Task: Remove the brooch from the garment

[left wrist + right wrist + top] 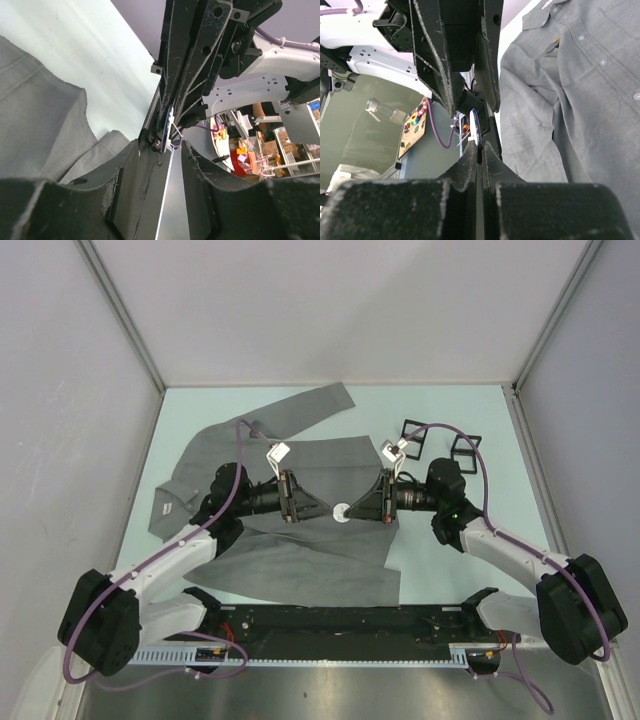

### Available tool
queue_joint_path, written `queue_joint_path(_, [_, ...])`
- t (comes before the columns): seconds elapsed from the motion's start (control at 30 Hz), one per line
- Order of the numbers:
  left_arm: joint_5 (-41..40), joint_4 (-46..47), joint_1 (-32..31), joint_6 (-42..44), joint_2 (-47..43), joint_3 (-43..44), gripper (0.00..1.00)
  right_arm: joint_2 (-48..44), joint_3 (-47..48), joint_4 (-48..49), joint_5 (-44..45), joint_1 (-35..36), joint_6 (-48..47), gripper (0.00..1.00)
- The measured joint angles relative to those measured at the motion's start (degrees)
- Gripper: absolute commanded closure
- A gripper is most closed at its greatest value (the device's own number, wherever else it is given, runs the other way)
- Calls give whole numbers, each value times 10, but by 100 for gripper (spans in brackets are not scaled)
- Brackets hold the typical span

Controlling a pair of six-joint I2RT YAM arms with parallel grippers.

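The grey garment (300, 465) lies spread on the table, its buttons showing in the right wrist view (570, 100). The brooch (341, 511) is a small white disc held in the air between the two grippers, which face each other. My right gripper (358, 510) is shut on its edge (476, 131), and its thin pin sticks out free of the cloth. My left gripper (318, 508) is open just to the left of it. In the left wrist view, the brooch (167, 125) sits edge-on beyond the parted fingers (135, 185).
Two black rectangular frames (412, 430) (464, 450) lie on the table at the back right. A white label (166, 508) shows at the garment's collar on the left. Grey walls close off the table at the back and sides.
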Motion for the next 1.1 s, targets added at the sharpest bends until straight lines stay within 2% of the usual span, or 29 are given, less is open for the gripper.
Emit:
queue_joint_path(0.2, [1, -5, -15, 5, 10, 8, 64, 2, 0, -5, -6, 0, -2, 100])
queue_joint_path(0.57, [1, -10, -30, 5, 28, 18, 99, 2, 0, -9, -12, 2, 0, 100])
queue_joint_path(0.7, [1, -19, -30, 11, 27, 24, 100, 1, 0, -10, -7, 1, 13, 78])
queue_joint_path(1.1, [-24, -45, -30, 15, 20, 30, 100, -55, 0, -83, 41, -6, 6, 43])
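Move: The brooch, still pinched in my right fingertips, lies about 3 cm to the right of my left hand and 1 cm back, at nearly the same height. From my right hand it is some 2 cm to the left, level otherwise. The garment's middle lies about 10 cm ahead and 9 cm left of my left hand, 23 cm below. The nearer black frame stands roughly 27 cm ahead of my right hand, 18 cm right and 22 cm below. I ease my half-open left hand about 1.5 cm to the right and slightly back, around the free edge of the brooch, then shut its fingers and pinch it while my right hand holds it almost still. Once the left grip is on, I open my right fingers to about half and start drawing that hand off to the right, about 1 cm. ##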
